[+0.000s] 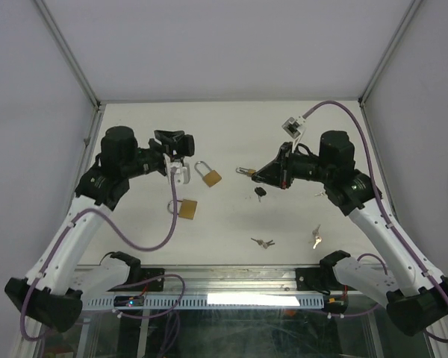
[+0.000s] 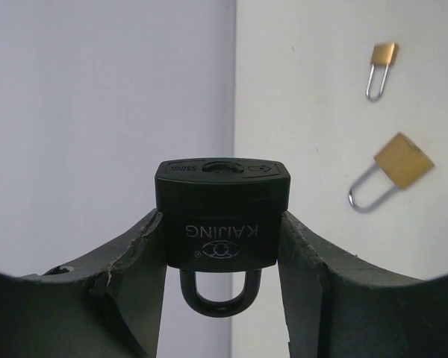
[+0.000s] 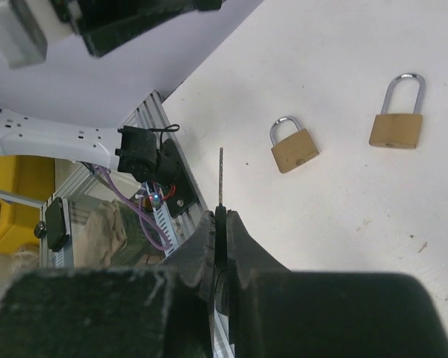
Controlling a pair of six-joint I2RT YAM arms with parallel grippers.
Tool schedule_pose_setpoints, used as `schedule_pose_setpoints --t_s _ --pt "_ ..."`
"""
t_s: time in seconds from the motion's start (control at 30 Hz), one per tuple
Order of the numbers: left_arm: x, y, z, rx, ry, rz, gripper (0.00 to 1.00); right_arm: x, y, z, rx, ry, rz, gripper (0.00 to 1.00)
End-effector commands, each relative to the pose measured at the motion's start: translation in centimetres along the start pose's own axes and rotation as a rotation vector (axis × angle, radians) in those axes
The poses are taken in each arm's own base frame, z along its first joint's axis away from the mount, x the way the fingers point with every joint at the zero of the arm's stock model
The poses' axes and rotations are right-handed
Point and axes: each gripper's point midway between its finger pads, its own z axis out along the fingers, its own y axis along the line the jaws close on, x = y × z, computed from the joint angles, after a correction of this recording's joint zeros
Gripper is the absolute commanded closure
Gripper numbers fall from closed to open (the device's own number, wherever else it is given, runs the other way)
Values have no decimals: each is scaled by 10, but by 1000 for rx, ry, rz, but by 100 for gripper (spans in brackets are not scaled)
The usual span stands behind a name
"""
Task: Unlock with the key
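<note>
A black padlock point(image 2: 222, 201) marked KAIJING sits clamped between the fingers of my left gripper point(image 2: 222, 224), its shackle toward the camera and its keyhole end facing away. In the top view the left gripper point(image 1: 178, 145) hangs above the table's back left. My right gripper point(image 3: 222, 212) is shut on a key point(image 3: 221, 179). The key's black head is pinched in the jaws and its thin blade sticks straight out past the tips. Seen from above, the right gripper point(image 1: 255, 177) points left toward the left gripper, with a gap between the two.
Two brass padlocks point(image 1: 209, 175) point(image 1: 185, 207) lie on the white table between the arms, and a smaller brass one point(image 1: 245, 171) lies by the right gripper's tip. A black-headed key point(image 1: 260, 192) and loose keys point(image 1: 263, 242) point(image 1: 316, 239) lie nearer the front. Walls enclose three sides.
</note>
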Motion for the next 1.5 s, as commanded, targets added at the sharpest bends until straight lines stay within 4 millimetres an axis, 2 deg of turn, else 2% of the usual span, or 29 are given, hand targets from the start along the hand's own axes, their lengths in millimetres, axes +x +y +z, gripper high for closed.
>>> schedule_pose_setpoints --t_s 0.0,0.2,0.47,0.6,0.7,0.8,0.87,0.93,1.0,1.07,1.13,1.2,1.27,1.37,1.47 --pt "-50 19 -14 -160 -146 97 100 -37 40 -9 -42 -115 -75 100" --pt "-94 11 -40 -223 -275 200 100 -35 68 1 -125 -125 -187 100" --pt "-141 -13 -67 -209 -495 358 100 -12 79 0 -245 -46 -295 100" --pt "-150 -23 -71 -189 -541 433 100 -9 82 -4 -266 -45 -326 100" --pt "-145 -20 -70 -185 -507 410 100 -9 83 -4 -262 -52 -323 100" --pt "-120 -10 -61 -152 -368 241 100 -11 80 -4 -243 -65 -321 100" --pt "-92 -16 -52 -75 -225 170 100 -12 79 -3 -239 -70 -319 100" --pt "-68 -37 -51 84 -88 113 100 -13 79 -2 -242 -73 -316 100" --pt "-53 -66 -60 323 37 -81 100 -14 78 -1 -239 -70 -310 100" --pt "-53 -93 -65 541 156 -439 100 -14 79 -1 -244 -69 -307 100" --pt "-61 -90 -57 548 195 -750 100 -14 80 -1 -247 -72 -300 100" --pt "-87 -85 -59 571 49 -878 100 -14 81 -2 -252 -73 -299 100" --pt "-99 -91 -53 633 3 -1011 100 -13 83 -4 -252 -80 -299 100" --pt "-83 -104 -32 711 157 -1256 100 -12 86 -9 -250 -87 -293 100" --pt "-82 -107 -25 746 156 -1293 100 -11 88 -14 -244 -102 -289 100"
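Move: The black padlock, already in the left fingers, lies about 11 cm ahead and 24 cm left of the right hand, level with it. The key, already in the right fingers, is some 11 cm back and 22 cm right of the left hand, same height. On the table 29 cm below, a tilted brass padlock lies 4 cm ahead and 7 cm right of the left hand, and a near brass padlock about 7 cm back and 1 cm left. The black padlock, still pinched, is drawn back about 12 cm towards the key, rising slightly as the left hand swings clockwise. The left hand then eases a little forward, sinks below the key's height while tipping its fingers down some 70 degrees, and pulls back again. Keeping the key, the right hand backs about 5 cm, rises and edges left, then holds there. ##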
